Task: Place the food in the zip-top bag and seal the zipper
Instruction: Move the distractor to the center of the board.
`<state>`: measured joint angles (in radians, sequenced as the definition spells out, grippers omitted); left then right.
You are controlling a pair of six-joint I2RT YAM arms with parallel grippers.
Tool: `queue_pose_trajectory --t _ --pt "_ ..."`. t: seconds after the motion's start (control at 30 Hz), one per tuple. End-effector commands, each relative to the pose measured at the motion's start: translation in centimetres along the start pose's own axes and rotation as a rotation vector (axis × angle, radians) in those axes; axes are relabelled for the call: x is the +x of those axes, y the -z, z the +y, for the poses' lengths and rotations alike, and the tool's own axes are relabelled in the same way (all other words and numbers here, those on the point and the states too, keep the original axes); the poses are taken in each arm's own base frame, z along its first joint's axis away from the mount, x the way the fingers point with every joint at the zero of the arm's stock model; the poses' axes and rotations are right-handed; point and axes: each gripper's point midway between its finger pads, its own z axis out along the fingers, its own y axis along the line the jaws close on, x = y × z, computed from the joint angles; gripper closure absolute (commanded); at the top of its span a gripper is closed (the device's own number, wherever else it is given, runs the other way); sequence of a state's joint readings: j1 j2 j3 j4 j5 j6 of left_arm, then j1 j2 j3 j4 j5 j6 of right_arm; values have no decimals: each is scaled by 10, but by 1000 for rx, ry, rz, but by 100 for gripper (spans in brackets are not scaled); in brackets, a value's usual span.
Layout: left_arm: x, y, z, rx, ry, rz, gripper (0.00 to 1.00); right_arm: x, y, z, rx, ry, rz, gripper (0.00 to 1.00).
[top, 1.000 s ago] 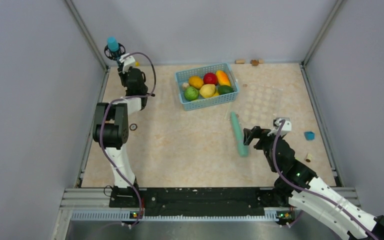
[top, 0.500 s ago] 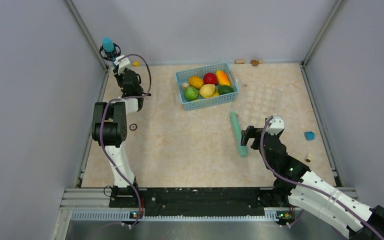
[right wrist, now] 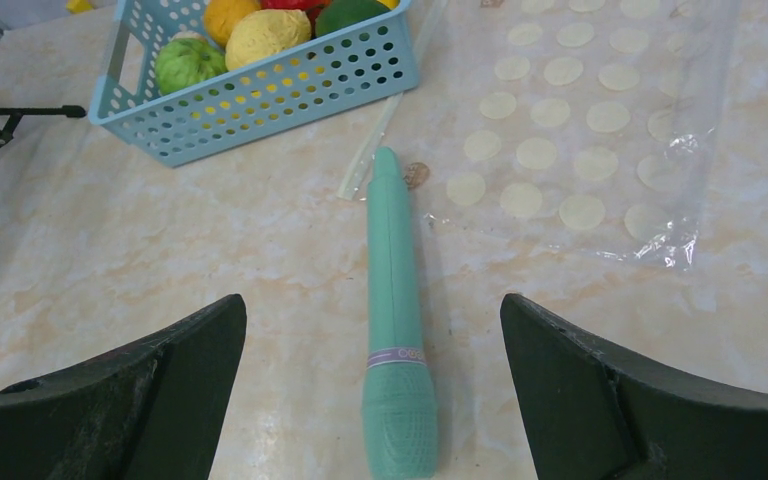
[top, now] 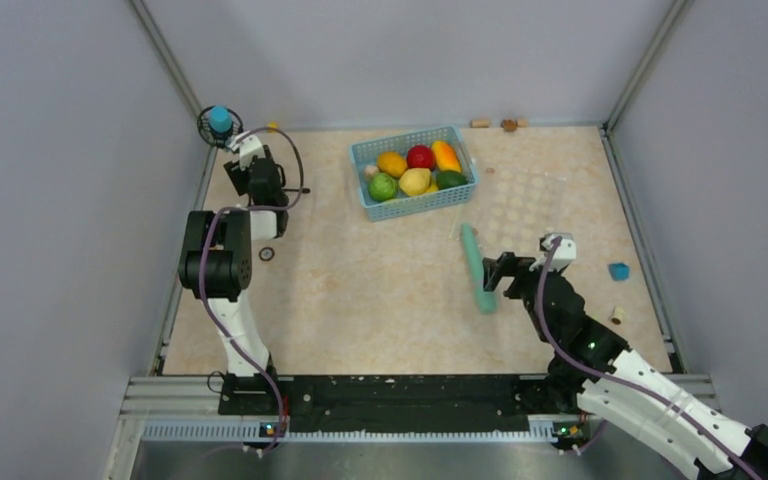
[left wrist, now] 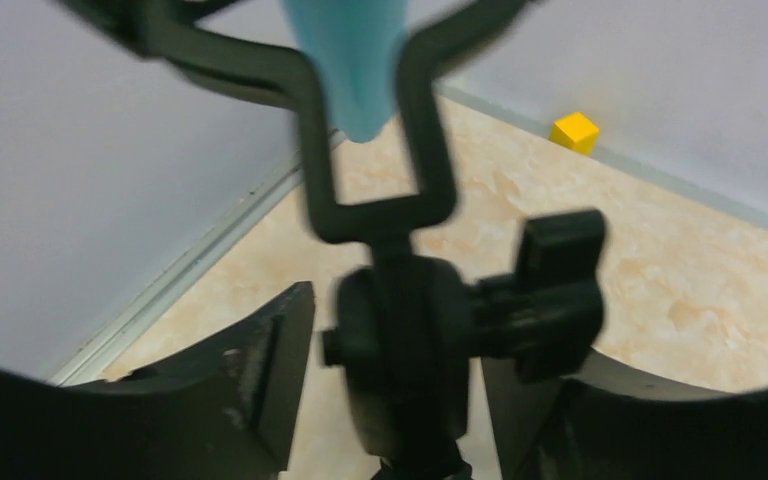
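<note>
The food [top: 415,170] lies piled in a light-blue basket [top: 454,198]: orange, red, yellow, light green and dark green pieces, seen again as food [right wrist: 260,35] in the right wrist view. The clear zip-top bag [top: 525,200] lies flat right of the basket, and the right wrist view shows the bag [right wrist: 600,130] printed with pale dots. Its zipper [right wrist: 368,158] is a thin clear strip on the bag's left edge. My right gripper [top: 501,271] hangs open over a long teal stick [right wrist: 395,330], straddling it without touching. At the back left corner my left gripper [left wrist: 405,320] stands open around a black stand [left wrist: 400,330] with a blue top.
Grey walls close in the table on three sides. A yellow block [left wrist: 574,131] lies by the back wall, and a blue block [top: 618,270] lies right of the right arm. Two small corks [top: 495,124] sit at the back edge. A small ring [top: 266,254] lies near the left arm.
The left gripper has come down with the black stand, and its jaws have spread off it. The right gripper has shifted slightly over the teal stick.
</note>
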<state>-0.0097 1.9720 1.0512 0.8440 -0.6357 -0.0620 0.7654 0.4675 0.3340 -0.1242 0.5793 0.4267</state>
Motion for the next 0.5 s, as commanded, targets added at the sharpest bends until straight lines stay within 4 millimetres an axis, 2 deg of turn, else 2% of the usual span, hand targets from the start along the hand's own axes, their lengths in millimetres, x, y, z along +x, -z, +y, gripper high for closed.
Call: queue_pose_trajectory --t 0.0,0.17,0.47 --pt "-21 7 -2 35 69 -31 28 -11 5 9 -39 -43 -19 3" --pt "-23 17 -2 60 91 -28 16 -12 6 11 -47 -52 -11 2" --pt "-34 36 -2 80 175 7 5 -12 9 12 -55 -52 -1 1"
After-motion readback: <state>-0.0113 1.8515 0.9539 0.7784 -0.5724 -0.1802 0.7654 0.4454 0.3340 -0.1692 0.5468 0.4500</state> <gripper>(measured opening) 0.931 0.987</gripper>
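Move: The black tripod stand with the blue cup is right at the left hand: its post stands between the loosened fingers, about 2 cm ahead and 1 cm left, its middle at hand height. From that hand the yellow cube lies some 13 cm ahead, 8 cm right and 12 cm below. The black-and-white disc is roughly 18 cm back, 6 cm right and 14 cm below. From the idle right hand, the stand is some 31 cm ahead and 59 cm left. With the tripod stand's post already slack between them, the left fingers keep opening, from a bit over half to nearly fully wide, coming clear on both sides. The hand draws about 2 cm back and 1.5 cm right, away from the post, first sinking some 1.5 cm, then rising about 2 cm, and rolls slightly, its left side dropping. ##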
